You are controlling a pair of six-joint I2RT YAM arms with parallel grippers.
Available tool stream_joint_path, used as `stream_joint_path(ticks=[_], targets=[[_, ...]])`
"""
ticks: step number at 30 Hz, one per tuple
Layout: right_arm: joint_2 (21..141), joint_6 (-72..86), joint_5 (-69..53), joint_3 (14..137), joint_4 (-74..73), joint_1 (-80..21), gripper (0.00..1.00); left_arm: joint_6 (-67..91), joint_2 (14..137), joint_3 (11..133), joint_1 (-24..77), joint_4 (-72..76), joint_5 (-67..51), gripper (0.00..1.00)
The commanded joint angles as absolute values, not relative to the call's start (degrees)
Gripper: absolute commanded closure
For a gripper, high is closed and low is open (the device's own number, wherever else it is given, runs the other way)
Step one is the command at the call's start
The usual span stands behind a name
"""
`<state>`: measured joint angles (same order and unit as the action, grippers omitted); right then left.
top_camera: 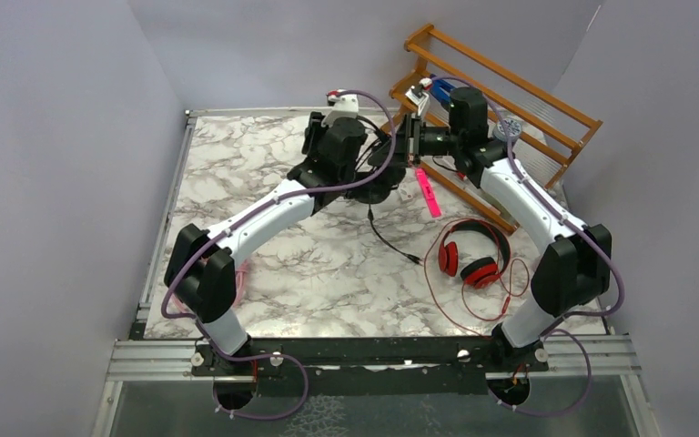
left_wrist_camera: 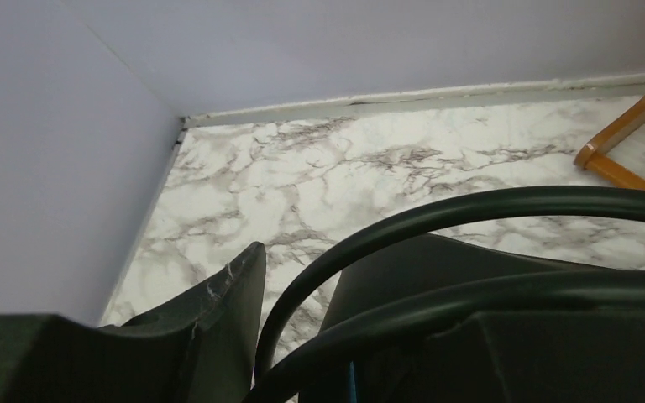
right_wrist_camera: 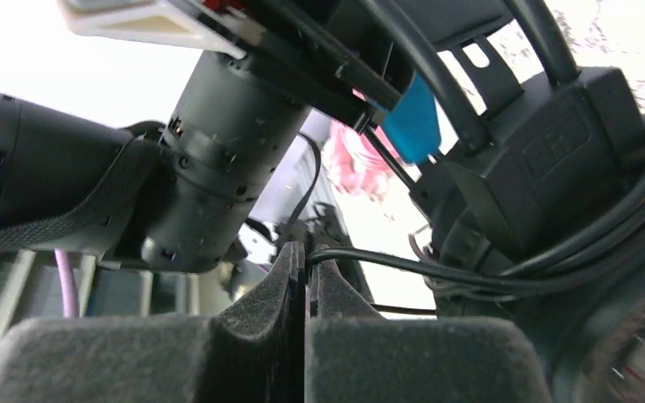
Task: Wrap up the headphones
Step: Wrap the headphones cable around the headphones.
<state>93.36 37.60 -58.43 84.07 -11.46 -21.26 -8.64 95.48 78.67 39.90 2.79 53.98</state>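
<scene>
The black headphones (top_camera: 380, 182) (top_camera: 371, 168) hang above the back middle of the table, and my left gripper is shut on them. In the left wrist view their black headband (left_wrist_camera: 470, 206) arcs between the two fingers (left_wrist_camera: 227, 311). My right gripper (top_camera: 408, 146) is close on their right, shut, pinching the thin black cable (right_wrist_camera: 403, 262) at its tips (right_wrist_camera: 306, 249). Several turns of cable lie round the ear cup (right_wrist_camera: 554, 159). The loose cable end (top_camera: 391, 241) trails across the table. The red headphones (top_camera: 473, 259) lie at the right inside their own red cable loops.
A wooden rack (top_camera: 510, 91) leans in the back right corner with a blue item (top_camera: 441, 91) on it. A narrow bright pink object (top_camera: 429, 196) lies near the rack's foot. A little pink (top_camera: 239, 282) shows beside the left arm's elbow. Grey walls enclose the marble table (top_camera: 328, 291).
</scene>
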Motion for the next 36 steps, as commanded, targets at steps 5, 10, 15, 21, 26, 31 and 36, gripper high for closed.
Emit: stream_joint_path(ticks=[5,10,15,21,26,31,36], targets=[[91.0,45.3,-48.4,87.1,-3.2,-25.8,0.99,29.1,94.3,91.6,39.8,-21.8,47.9,1.00],[89.3,35.0,-43.6,87.7,-13.6,-26.1,0.91,36.7,95.0,95.1,37.1,-28.0,36.9,1.00],[88.2,25.9,-42.8,88.9,-24.8,-26.1,0.70,38.5,93.3,95.1,35.3,-28.9,33.8,1.00],[83.2,20.3,-45.6,85.1,-28.1,-26.1,0.39,37.8,91.5,95.8,33.2,-30.2,33.4,1.00],[78.4,16.8,-41.7,79.1,-27.2,-26.1,0.19,37.8,90.5,96.8,31.1,-31.1,31.1,1.00],[74.3,15.2,-37.8,68.1,-17.1,-26.1,0.11,38.2,90.2,98.5,30.1,-31.9,27.4,1.00],[70.2,13.4,-35.6,56.7,-3.5,-26.1,0.08,39.4,89.8,99.8,28.7,-32.3,24.2,1.00]])
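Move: The black headphones hang by their headband from my left hand, their cups about 10 cm to its right, 4 cm back and 6 cm below. My right hand pinches the cable: from it the cups are some 4 cm ahead, 2 cm right and 5 cm below. The cable's loose plugs lie about 10 cm back, 6 cm right and 30 cm below that hand; the pink stick is roughly 7 cm ahead, 8 cm right, equally low. I carry the pinched cable with my right hand about 3 cm up, slightly forward and left beside the cups, then open the fingers wide, let the cable go and draw back some 7 cm and right 5 cm, ending in a quick drop of about 9 cm. My left hand keeps its hold on the headband almost in place, rolling some 40 degrees with its left side dipping, which swings the cups upward, and tipping slightly down. ##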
